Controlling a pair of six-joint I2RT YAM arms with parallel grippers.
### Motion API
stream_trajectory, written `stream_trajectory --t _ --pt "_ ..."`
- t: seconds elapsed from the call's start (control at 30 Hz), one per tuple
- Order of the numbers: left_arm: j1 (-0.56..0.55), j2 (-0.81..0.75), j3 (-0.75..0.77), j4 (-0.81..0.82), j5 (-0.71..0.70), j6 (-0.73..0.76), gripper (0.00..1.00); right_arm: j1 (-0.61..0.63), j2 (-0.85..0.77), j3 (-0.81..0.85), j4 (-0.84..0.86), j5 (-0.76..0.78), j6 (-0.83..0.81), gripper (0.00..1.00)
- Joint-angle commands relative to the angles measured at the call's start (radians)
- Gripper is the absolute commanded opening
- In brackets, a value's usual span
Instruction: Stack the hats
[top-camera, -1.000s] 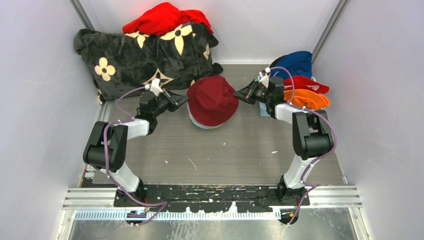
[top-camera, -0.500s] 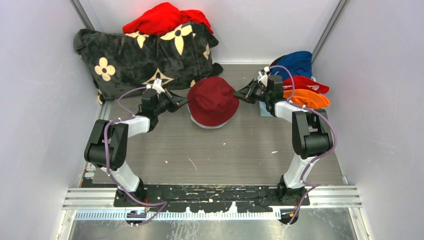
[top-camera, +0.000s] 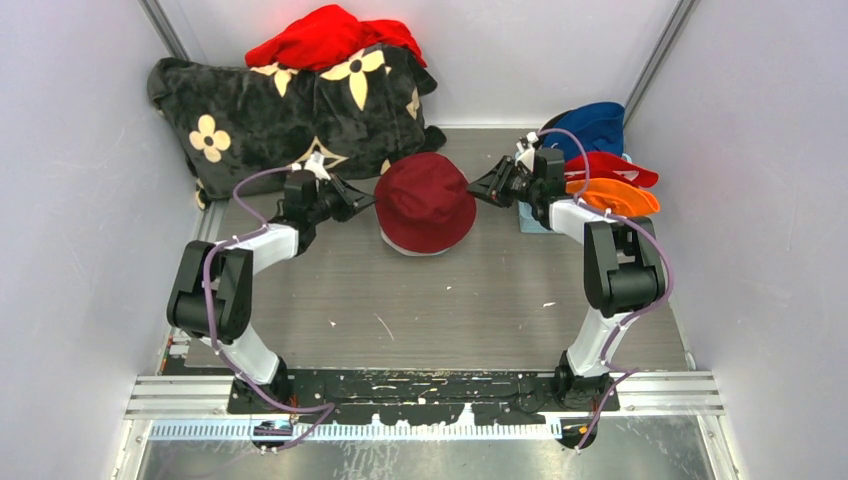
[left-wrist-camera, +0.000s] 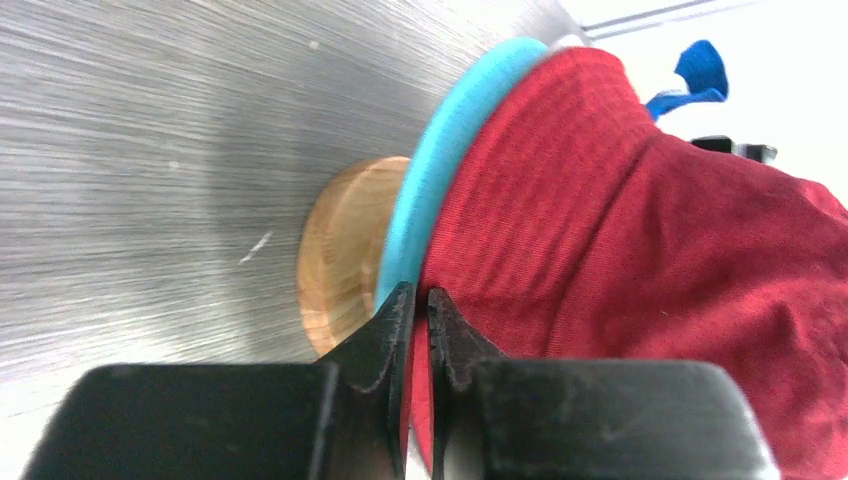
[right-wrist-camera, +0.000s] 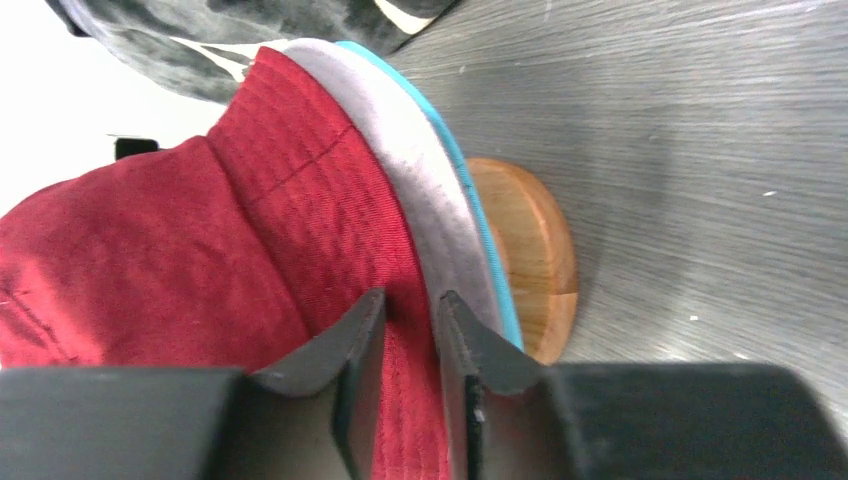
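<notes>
A maroon hat (top-camera: 425, 200) tops a stack in the middle of the table. Under it the right wrist view shows a grey hat's brim (right-wrist-camera: 420, 180), a teal brim (right-wrist-camera: 480, 225) and a round wooden stand (right-wrist-camera: 535, 250). My left gripper (top-camera: 368, 205) is at the hat's left side, shut on the maroon brim (left-wrist-camera: 460, 260), just beside the teal brim (left-wrist-camera: 440, 160). My right gripper (top-camera: 478, 188) is at the hat's right side. Its jaws stand a little apart, with the maroon brim (right-wrist-camera: 410, 400) loose between them. Blue (top-camera: 592, 127), red (top-camera: 610, 165) and orange (top-camera: 612, 197) hats lie piled at the right.
A black blanket with cream flower marks (top-camera: 280, 115) lies at the back left, with a bright red cloth heap (top-camera: 330, 35) on it. Walls close in the table on the left, back and right. The right arm's forearm runs beside the orange hat.
The maroon hat has sunk lower over the stack, hiding most of the pale brim beneath. The right jaws have parted off the brim. Both grippers moved slightly down.
</notes>
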Motion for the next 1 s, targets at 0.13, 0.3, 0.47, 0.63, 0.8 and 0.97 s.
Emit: stream_trajectory --t 0.13,0.3,0.47,0.63,0.8,0.97 --pt "0.021 -0.123 0.103 -0.362 -0.232 0.197 0.41 -0.030 -0.156 0.053 -0.048 0.089 -0.081 0.50" --pt "0.021 -0.146 0.129 -0.443 -0.265 0.238 0.53 -0.089 -0.226 0.061 -0.070 0.105 -0.083 0.56" --pt "0.021 -0.203 0.126 -0.488 -0.314 0.255 0.54 -0.108 -0.274 0.168 -0.338 0.271 -0.235 0.59" --pt "0.021 -0.295 0.122 -0.518 -0.353 0.266 0.54 -0.105 -0.260 0.277 -0.616 0.484 -0.409 0.59" --pt "0.023 -0.376 0.151 -0.564 -0.353 0.278 0.55 -0.104 -0.294 0.240 -0.685 0.603 -0.478 0.59" --pt "0.022 -0.444 0.200 -0.621 -0.338 0.293 0.58 -0.100 -0.316 0.231 -0.782 0.682 -0.523 0.61"
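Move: The maroon hat sits on the stack with its brim between both hands' fingertips: its middle is about 10 cm to the right and 1 cm back of the left hand, and some 9 cm to the left and 2 cm back of the right, roughly 2 cm higher than both. From the right hand, the basket's middle lies about 22 cm right, level ahead, the orange cap 26 right and 2 back, the red cap 27 right and 5 ahead, all roughly 10 cm lower. The maroon hat's brim is let go on both sides as the fingers spread to just over half open. The left hand backs off about 8 cm to its left, then climbs and draws back slightly, rolling and turning counter-clockwise; the right arcs some 15 cm right towards the basket, up, then partly down, swinging clockwise as its fingers tip more steeply down. ##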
